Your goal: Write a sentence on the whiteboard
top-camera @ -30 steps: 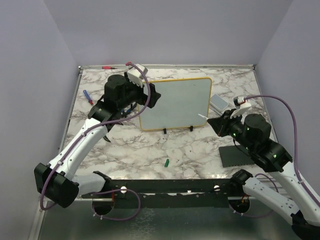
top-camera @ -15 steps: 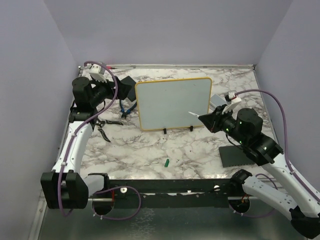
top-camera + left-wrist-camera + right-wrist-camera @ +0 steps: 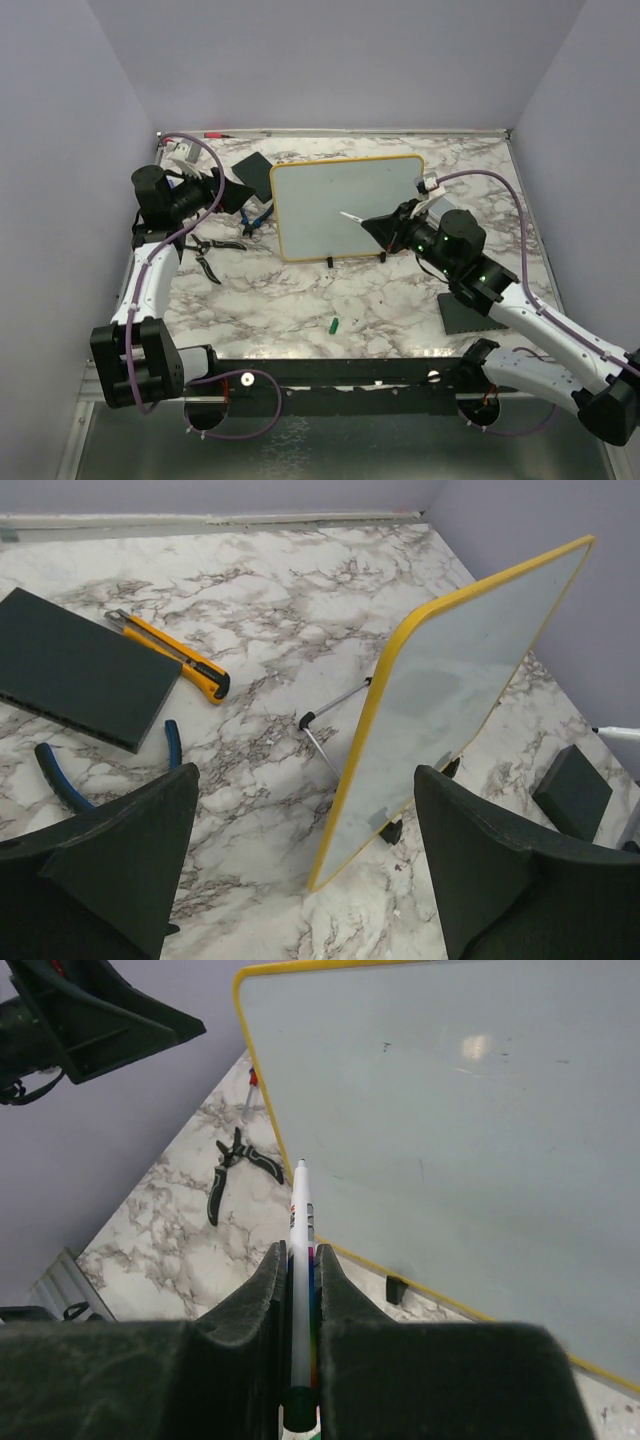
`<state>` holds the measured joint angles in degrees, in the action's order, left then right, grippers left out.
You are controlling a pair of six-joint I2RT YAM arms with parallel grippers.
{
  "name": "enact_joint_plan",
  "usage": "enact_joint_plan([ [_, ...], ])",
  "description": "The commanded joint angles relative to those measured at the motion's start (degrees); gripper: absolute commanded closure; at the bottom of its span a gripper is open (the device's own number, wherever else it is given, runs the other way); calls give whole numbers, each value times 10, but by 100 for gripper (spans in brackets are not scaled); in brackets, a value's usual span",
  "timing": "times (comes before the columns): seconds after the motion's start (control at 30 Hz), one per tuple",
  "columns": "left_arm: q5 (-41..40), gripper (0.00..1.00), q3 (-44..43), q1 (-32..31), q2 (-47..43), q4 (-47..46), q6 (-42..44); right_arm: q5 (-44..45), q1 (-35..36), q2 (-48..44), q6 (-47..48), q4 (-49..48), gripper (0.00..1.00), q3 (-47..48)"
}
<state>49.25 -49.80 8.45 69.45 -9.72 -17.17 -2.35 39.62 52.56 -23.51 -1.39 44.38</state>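
The whiteboard (image 3: 330,200) stands upright on two black feet at the table's middle, yellow-framed, its face bare; no sentence shows on it. My right gripper (image 3: 385,229) hovers in front of the board's right half, shut on a white marker (image 3: 352,216) whose tip points left toward the board's face. In the right wrist view the marker (image 3: 300,1215) sticks out between the closed fingers (image 3: 268,1278) toward the whiteboard (image 3: 450,1100). My left gripper (image 3: 228,191) hangs open left of the board, holding nothing. The left wrist view shows the whiteboard (image 3: 450,690) edge-on beyond the left gripper (image 3: 307,780).
A black pad (image 3: 255,172), a yellow utility knife (image 3: 170,655) and blue-handled pliers (image 3: 55,780) lie left of the board. Black pliers (image 3: 215,255) rest near the left arm. A green cap (image 3: 333,325) lies front centre, another black pad (image 3: 465,312) front right.
The left arm drew back leftward from the board's left edge, its gripper staying open. The right gripper carried the marker leftward to in front of the board's face.
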Motion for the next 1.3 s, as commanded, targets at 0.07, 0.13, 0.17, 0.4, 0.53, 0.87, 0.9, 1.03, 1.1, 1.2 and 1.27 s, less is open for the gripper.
enact_joint_plan([
  [0.07, 74, 16, 11, -1, 30, -28, -1, 50, 34, 66, 14, -149, 100, 1],
  [0.13, 82, 17, 14, -17, 30, -29, 6, 53, 40, 89, 15, -170, 100, 6],
  [0.17, 88, 18, 16, -29, 30, -30, 10, 51, 42, 100, 15, -182, 100, 7],
  [0.4, 71, 19, 16, -62, 53, -27, 19, 27, 49, 164, 14, -237, 100, 34],
  [0.53, 51, 25, 13, -82, 73, -26, 14, 11, 49, 197, 15, -262, 100, 44],
  [0.87, 37, 41, 3, -121, 115, -16, 38, -30, 50, 249, 15, -298, 100, 71],
  [0.9, 37, 42, 0, -121, 119, -14, 40, -35, 50, 253, 14, -299, 100, 73],
  [1.03, 33, 46, -5, -121, 131, -3, 50, -40, 50, 264, 13, -309, 100, 76],
  [1.1, 28, 47, -7, -121, 132, 7, 60, -36, 50, 268, 15, -313, 100, 77],
  [1.2, 26, 53, -7, -120, 133, 8, 63, -32, 50, 279, 19, -314, 100, 83],
  [1.27, 24, 56, -8, -120, 137, 8, 63, -27, 50, 285, 22, -314, 100, 87],
])
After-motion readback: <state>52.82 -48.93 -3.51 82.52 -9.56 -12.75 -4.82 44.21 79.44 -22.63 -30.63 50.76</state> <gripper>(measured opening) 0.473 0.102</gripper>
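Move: The whiteboard's left edge, where my open left hand is going, has its middle about 9 cm to the right, level with it and some 10 cm lower. From that hand the blue-handled pliers lie 7 cm ahead and the black block 16 cm ahead, both in line sideways and about 24 cm down. From my right hand, which holds the uncapped pen, the whiteboard's middle is about 11 cm ahead, 3 cm left and 14 cm down; the green cap lies 14 cm back, 6 cm left, 27 cm down. I bring my left hand about 8 cm right and 8 cm down to the whiteboard's left edge, swinging it some 15 degrees clockwise and tipping it down as the fingers narrow to about half open, one on either side of the edge. Meanwhile my right hand, still pinching the pen, travels left and half as far forward along the whiteboard's front towards its upper left part, fastest at first, then easing off. ##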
